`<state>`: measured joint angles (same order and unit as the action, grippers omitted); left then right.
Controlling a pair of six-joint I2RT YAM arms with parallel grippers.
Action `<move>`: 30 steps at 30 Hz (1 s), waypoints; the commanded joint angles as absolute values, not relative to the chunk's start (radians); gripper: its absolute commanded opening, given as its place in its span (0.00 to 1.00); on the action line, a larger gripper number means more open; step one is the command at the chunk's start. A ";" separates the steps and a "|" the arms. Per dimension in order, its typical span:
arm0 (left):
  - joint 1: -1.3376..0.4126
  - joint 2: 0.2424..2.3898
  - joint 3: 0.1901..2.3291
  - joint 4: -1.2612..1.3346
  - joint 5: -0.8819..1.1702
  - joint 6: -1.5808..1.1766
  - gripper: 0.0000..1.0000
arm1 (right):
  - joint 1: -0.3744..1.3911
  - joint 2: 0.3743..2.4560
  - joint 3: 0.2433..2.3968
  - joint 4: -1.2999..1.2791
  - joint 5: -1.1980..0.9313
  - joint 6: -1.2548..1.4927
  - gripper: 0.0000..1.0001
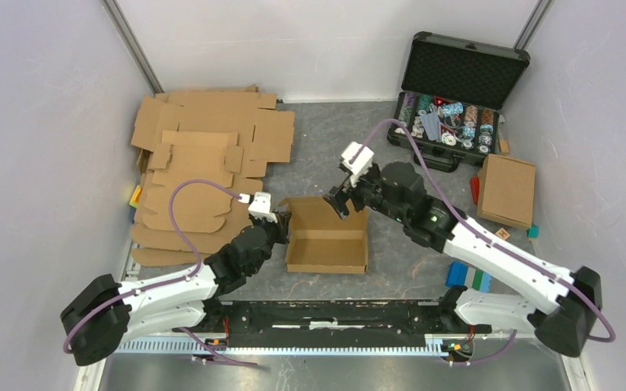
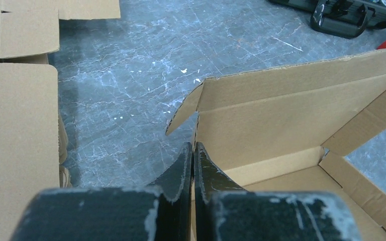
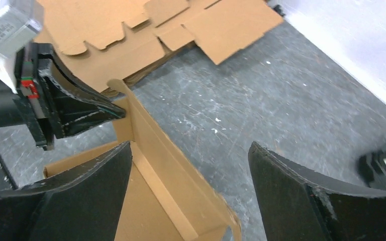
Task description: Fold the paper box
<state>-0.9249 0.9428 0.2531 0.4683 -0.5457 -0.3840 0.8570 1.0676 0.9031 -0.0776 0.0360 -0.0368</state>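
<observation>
The half-folded paper box [image 1: 327,243] lies open-topped in the middle of the table, its walls raised and its back wall [image 3: 181,165] leaning outward. My left gripper [image 1: 281,221] is shut on the side flap at the left end of the box's back wall, a sliver of cardboard showing between its fingers [image 2: 193,146]. In the left wrist view the box's back wall [image 2: 281,115] and its corner flap [image 2: 183,110] stand ahead. My right gripper [image 1: 338,202] is open over the back wall. One finger [image 3: 90,191] is above the box, the other [image 3: 301,196] outside above the table, and neither grips anything.
A stack of flat cardboard blanks [image 1: 204,163] fills the left side. An open black case of poker chips [image 1: 452,106] stands at the back right. A finished cardboard box [image 1: 505,189] and small coloured blocks [image 1: 469,277] lie to the right.
</observation>
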 commanded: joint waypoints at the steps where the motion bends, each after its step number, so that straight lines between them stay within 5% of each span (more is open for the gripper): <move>1: -0.964 0.962 0.262 0.477 -0.599 -0.320 0.02 | 0.859 1.200 1.052 -0.258 -0.134 -0.182 0.88; 10: -1.001 0.942 0.239 0.484 -0.606 -0.305 0.02 | 0.887 1.317 1.082 -0.290 -0.148 -0.229 0.83; 24: -1.006 0.790 0.201 0.340 -0.586 -0.379 0.06 | 1.000 1.307 0.968 -0.256 -0.066 -0.239 0.45; 30: -1.010 0.799 0.205 0.336 -0.578 -0.401 0.07 | 1.039 1.277 0.918 -0.237 -0.021 -0.210 0.43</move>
<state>-1.0039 0.7898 0.2127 0.3683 -0.5732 -0.3515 1.0126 1.3148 0.9432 -0.2588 -0.0612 -0.2363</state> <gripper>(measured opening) 0.063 0.439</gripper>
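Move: The open box's standing back panel, with its upper edge topmost, lies below the empty right hand: its middle is some 15 cm down, 2 cm to the left and about level in reach. The tray floor is roughly 12 cm back, 1 cm left and 25 cm down. The left fingers already pinch the panel's left end; from that hand the panel's middle is about 11 cm right, 1 cm ahead and 3 cm lower. Down by about 11 cm, the right hand drops onto the back panel's upper edge, swinging left early on, then drawing back about 5 cm. It turns counter-clockwise while its left-pointing fingers tip downward, and they close to about half open, one on each side of the panel. The left hand keeps its pinch and draws back a couple of centimetres. ##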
